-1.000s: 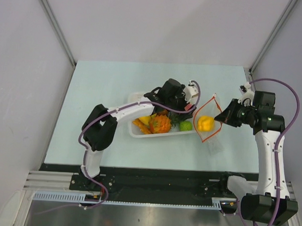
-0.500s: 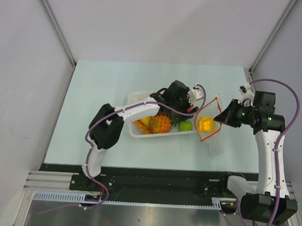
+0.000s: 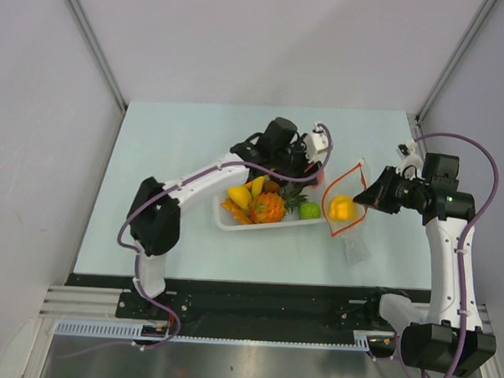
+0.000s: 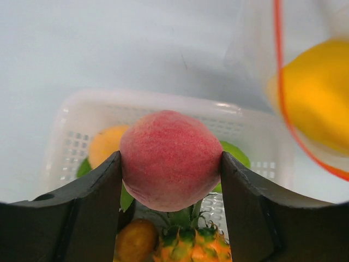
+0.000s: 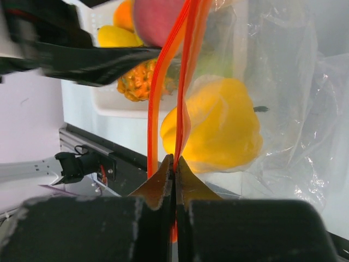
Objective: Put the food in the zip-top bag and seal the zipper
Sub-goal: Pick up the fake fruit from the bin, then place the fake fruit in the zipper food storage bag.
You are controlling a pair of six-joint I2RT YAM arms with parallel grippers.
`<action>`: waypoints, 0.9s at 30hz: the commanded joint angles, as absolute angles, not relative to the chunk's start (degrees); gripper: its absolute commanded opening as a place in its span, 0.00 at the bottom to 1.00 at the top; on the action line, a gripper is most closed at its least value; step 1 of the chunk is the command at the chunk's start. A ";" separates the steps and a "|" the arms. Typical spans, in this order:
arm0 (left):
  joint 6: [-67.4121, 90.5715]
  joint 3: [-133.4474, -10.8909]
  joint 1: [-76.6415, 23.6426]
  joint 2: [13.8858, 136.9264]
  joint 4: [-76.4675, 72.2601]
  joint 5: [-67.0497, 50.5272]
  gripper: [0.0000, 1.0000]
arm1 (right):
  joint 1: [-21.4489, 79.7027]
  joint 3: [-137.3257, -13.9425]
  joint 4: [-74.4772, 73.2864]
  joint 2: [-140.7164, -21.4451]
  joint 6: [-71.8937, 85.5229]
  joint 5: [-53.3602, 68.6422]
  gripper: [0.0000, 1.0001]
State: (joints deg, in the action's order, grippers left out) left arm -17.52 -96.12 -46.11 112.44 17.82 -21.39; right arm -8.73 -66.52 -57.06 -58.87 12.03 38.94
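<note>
My left gripper (image 4: 170,164) is shut on a red peach-like fruit (image 4: 170,147) and holds it above the white basket (image 4: 76,114); from above it (image 3: 308,158) hovers over the basket's far right end. My right gripper (image 5: 174,158) is shut on one side of the red-orange zipper (image 5: 155,109) and holds the clear bag (image 5: 294,98) mouth open. A yellow fruit (image 5: 218,131) lies inside the bag (image 3: 350,231). From above, the right gripper (image 3: 370,197) is at the bag's right edge, with the zipper (image 3: 346,178) looping toward the left gripper.
The basket (image 3: 234,224) holds a pineapple (image 3: 268,208), a green fruit (image 3: 310,210), yellow and orange fruits (image 3: 239,195). The bag lies just right of the basket. Grey walls enclose the table on three sides.
My left gripper has risen and drawn back over the basket's far edge with the red fruit. The bag's mouth loop is about as wide as before. The right gripper stays shut on the zipper.
</note>
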 commanded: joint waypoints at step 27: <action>1.58 -90.35 -56.25 106.96 4.92 -28.66 0.45 | -11.69 -60.47 -58.80 -56.69 6.51 44.30 0.00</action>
State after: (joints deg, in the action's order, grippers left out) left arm 1.56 -86.78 -54.87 104.25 4.27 -31.92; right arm -11.38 -59.44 -57.84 -58.67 8.71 42.13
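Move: The peach is already in my left fingers, lifted just above the bin. The bag's open mouth lies about 11 cm back from my left hand, 7 cm to its right and 5 cm higher. In the bin, the green fruit is some 5 cm back and 8 cm below that hand, with the pineapple 11 cm left of the green fruit. From my right hand, gripping the bag's zipper, the peach is roughly 11 cm ahead, 10 cm left and 8 cm lower. I keep the peach gripped and swing my left hand up some 16 cm out of the bin, arcing back about 12 cm and a little right to the bag's open mouth, then sink about 10 cm towards it. The fingers tip upward some 20 degrees on the way. My right hand keeps pinching the zipper edge and lowers the mouth about 4 cm. ##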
